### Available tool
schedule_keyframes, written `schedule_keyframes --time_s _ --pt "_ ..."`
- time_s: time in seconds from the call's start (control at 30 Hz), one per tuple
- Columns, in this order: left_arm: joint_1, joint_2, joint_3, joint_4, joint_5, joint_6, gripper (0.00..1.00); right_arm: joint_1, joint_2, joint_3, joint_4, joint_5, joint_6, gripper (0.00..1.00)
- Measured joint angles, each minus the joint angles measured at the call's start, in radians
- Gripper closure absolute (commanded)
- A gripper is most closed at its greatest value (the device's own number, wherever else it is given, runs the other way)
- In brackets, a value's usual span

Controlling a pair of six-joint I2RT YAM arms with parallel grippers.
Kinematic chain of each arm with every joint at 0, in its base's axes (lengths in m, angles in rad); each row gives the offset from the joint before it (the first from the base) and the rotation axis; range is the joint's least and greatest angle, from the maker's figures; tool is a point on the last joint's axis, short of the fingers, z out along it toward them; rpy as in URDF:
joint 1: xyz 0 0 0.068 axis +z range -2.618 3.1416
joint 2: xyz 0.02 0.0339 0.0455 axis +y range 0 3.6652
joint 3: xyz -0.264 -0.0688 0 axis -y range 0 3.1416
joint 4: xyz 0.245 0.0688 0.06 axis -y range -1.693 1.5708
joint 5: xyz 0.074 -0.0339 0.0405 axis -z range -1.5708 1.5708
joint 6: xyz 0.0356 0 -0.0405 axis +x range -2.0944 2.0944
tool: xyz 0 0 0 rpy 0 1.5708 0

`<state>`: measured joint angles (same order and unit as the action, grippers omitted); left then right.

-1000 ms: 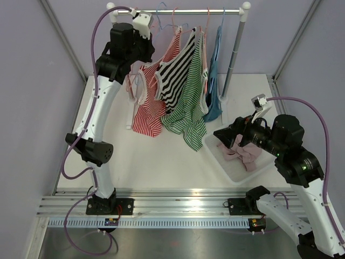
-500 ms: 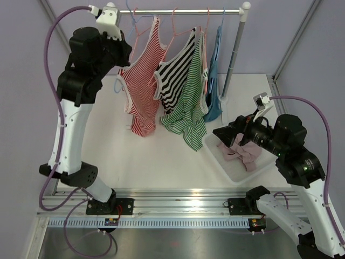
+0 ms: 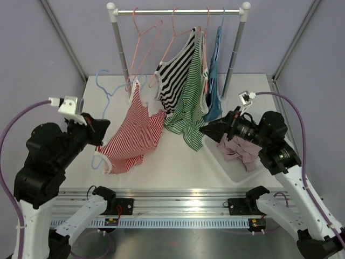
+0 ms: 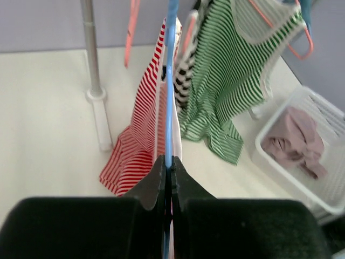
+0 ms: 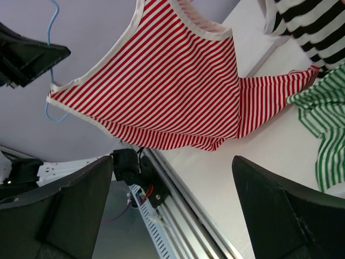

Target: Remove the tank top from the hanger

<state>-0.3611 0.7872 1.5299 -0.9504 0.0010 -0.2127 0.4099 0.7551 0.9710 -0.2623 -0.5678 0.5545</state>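
Observation:
The red-and-white striped tank top (image 3: pixel 135 135) hangs on a blue hanger (image 3: pixel 101 73), off the rail and over the table's left part. My left gripper (image 3: pixel 100 127) is shut on the blue hanger wire (image 4: pixel 170 81), with the top (image 4: pixel 143 129) hanging beyond the closed tips (image 4: pixel 168 162). My right gripper (image 3: pixel 207 129) is open and empty, to the right of the top and apart from it. In the right wrist view the top (image 5: pixel 172 91) spreads ahead of the open gripper (image 5: pixel 172 205), with the hanger (image 5: pixel 51 54) at the left.
The rail (image 3: pixel 178 11) holds an empty pink hanger (image 3: pixel 143 43), a black-and-white striped top (image 3: pixel 175 81), a green striped top (image 3: pixel 188 108) and a blue garment (image 3: pixel 214 86). A white bin (image 3: pixel 237 174) with a pink garment (image 3: pixel 237 151) sits under my right arm.
My left arm moved away from the rail to the near left, carrying the blue hanger and red striped top off the rail. My right gripper moved a little left toward the top.

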Motion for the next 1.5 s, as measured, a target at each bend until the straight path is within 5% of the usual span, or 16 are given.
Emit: schedule_keyframes --time_s 0.17,0.43,0.7,0.83,0.87,1.03,1.5 --pt "0.000 -0.193 -0.180 -0.018 0.125 -0.006 1.00 0.108 0.125 -0.069 0.123 0.003 0.072 0.01" --pt "0.000 -0.334 -0.310 -0.060 0.331 0.002 1.00 0.475 0.307 -0.053 0.222 0.347 0.027 0.06" --pt "0.000 -0.340 -0.372 -0.058 0.409 0.002 1.00 0.558 0.512 0.085 0.297 0.579 -0.061 0.20" --pt "0.000 -0.340 -0.375 -0.057 0.418 0.002 1.00 0.562 0.551 0.124 0.293 0.661 -0.104 0.51" --pt "0.000 -0.341 -0.375 -0.056 0.420 0.002 1.00 0.562 0.556 0.131 0.291 0.679 -0.112 0.66" --pt "0.000 -0.341 -0.375 -0.045 0.420 0.002 1.00 0.571 0.565 0.142 0.284 0.716 -0.145 0.99" --pt "0.000 -0.344 -0.374 -0.068 0.384 0.018 1.00 0.518 0.548 0.205 0.055 0.953 -0.200 1.00"
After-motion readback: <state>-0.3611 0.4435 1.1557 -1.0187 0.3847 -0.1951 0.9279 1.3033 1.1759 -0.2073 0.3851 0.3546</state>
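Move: Some 26 cm to the right hand's left, about 19 cm ahead and slightly above it, is the far shoulder of the red-striped tank top, on the blue hanger. The left hand grips that hanger; the shoulder lies about 19 cm ahead of it and 13 cm to its right. From the right hand, the green-striped top hangs about 24 cm ahead, 5 cm left, and the black-striped one 30 cm ahead, 12 cm left, both lower. Reaching left some 16 cm, dipping about 7 cm and edging forward, the open right hand meets the far shoulder and pinches its trim, then draws right and a little forward, turning clockwise. The left hand keeps hold of the hanger, comes back and down about 10 cm each and turns some 20 degrees clockwise, swinging that shoulder towards the right hand, then mostly holds. ##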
